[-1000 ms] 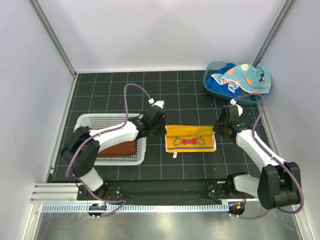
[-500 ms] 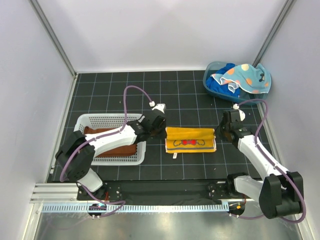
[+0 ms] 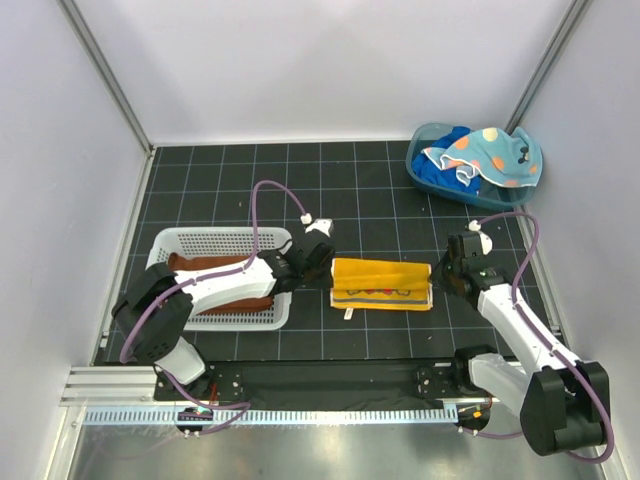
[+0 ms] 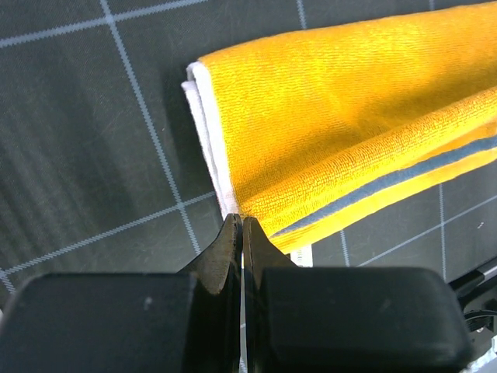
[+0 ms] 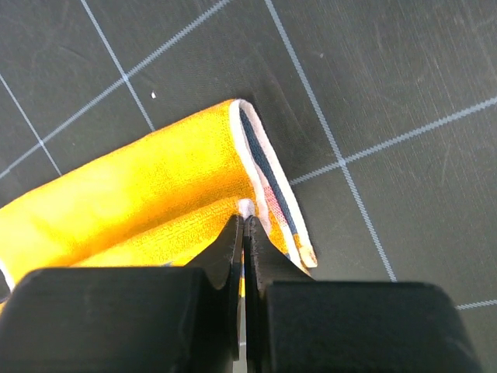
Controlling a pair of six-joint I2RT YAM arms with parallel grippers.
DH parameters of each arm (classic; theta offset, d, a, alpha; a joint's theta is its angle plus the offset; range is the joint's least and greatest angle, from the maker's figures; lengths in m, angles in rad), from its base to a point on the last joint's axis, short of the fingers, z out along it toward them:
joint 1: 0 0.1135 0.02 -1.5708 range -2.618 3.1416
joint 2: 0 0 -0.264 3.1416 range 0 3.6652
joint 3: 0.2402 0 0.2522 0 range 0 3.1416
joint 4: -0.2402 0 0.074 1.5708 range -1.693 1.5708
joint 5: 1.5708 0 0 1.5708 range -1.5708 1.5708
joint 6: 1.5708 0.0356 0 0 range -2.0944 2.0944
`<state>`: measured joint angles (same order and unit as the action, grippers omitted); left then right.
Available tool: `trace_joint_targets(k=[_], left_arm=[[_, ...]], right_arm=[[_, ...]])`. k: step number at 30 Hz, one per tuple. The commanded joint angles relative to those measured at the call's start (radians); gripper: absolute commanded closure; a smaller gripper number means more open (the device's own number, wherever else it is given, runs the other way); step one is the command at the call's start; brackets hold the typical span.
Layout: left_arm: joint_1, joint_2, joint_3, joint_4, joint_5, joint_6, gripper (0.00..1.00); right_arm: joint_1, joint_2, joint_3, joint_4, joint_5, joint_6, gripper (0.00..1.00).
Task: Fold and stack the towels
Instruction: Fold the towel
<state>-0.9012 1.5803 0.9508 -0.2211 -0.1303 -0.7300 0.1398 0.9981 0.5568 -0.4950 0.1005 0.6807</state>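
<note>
A yellow-orange towel (image 3: 380, 283) lies half folded on the black mat between my arms, its upper layer drawn over toward the near edge. My left gripper (image 3: 326, 264) is shut on the towel's left end; in the left wrist view its tips (image 4: 242, 223) pinch the cloth (image 4: 349, 116) at the white hem. At the right end my right gripper (image 3: 438, 273) is shut too, its tips (image 5: 245, 220) pinching the folded layer (image 5: 140, 194). A rust-brown towel (image 3: 240, 302) lies in the white basket. A spotted light-blue towel (image 3: 490, 150) and a royal blue one (image 3: 452, 138) sit in the tub.
The white mesh basket (image 3: 215, 236) stands left of the yellow towel, under my left arm. A blue plastic tub (image 3: 421, 172) is at the far right corner. Walls and metal posts close in the mat on three sides.
Both grippers moved toward the near edge with the yellow towel's upper layer, folding it over so the red pattern is now partly covered. The towel looks narrower.
</note>
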Motion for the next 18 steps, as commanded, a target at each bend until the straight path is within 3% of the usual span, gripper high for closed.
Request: trace_joint_targets(k=[1,4,7,13,18], left_arm=[[0.001,-0.006,-0.021,-0.009,-0.045,-0.009,1.00],[-0.001,-0.003,-0.026,-0.012,-0.038,-0.014,1.00],[-0.004,0.003,-0.037,-0.011,-0.035,-0.019,0.92],[-0.010,-0.023,-0.044,-0.011,0.003,-0.003,0.61],[-0.011,-0.104,-0.017,-0.055,0.014,0.009,0.57]], right_arm=[[-0.005,-0.041,-0.018,0.006,0.025,0.017,0.95],[-0.005,-0.064,-0.032,0.012,0.002,0.019,0.89],[-0.005,-0.098,-0.046,0.013,0.001,0.019,0.80],[-0.005,-0.180,-0.029,-0.025,0.007,0.010,0.65],[-0.005,-0.185,0.011,-0.031,-0.015,0.002,0.61]])
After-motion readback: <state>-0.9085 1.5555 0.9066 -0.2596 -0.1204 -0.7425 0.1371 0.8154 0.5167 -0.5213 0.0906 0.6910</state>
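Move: Each hand holds a corner of the towel's folded-over edge. The towel's near-left corner, where the left one goes, lies about 4 cm back and 2 cm below the left hand; the white tag sits roughly 5 cm back and 4 cm right of this hand, and the white basket's middle about 26 cm to its left, 1 cm ahead. From the right hand, the towel's near-right corner is some 4 cm back, 1 cm right and 2 cm below. Lay the pinched edge down towards the towel's near edge and let go with both hands. Lower the left gripper some 2 cm while drawing it back and slightly left, opening to nearly half, then start to lift. Ease the right gripper back about 1 cm as it opens, then raise it about 2 cm straight up, its fingers tipping slightly forward. ##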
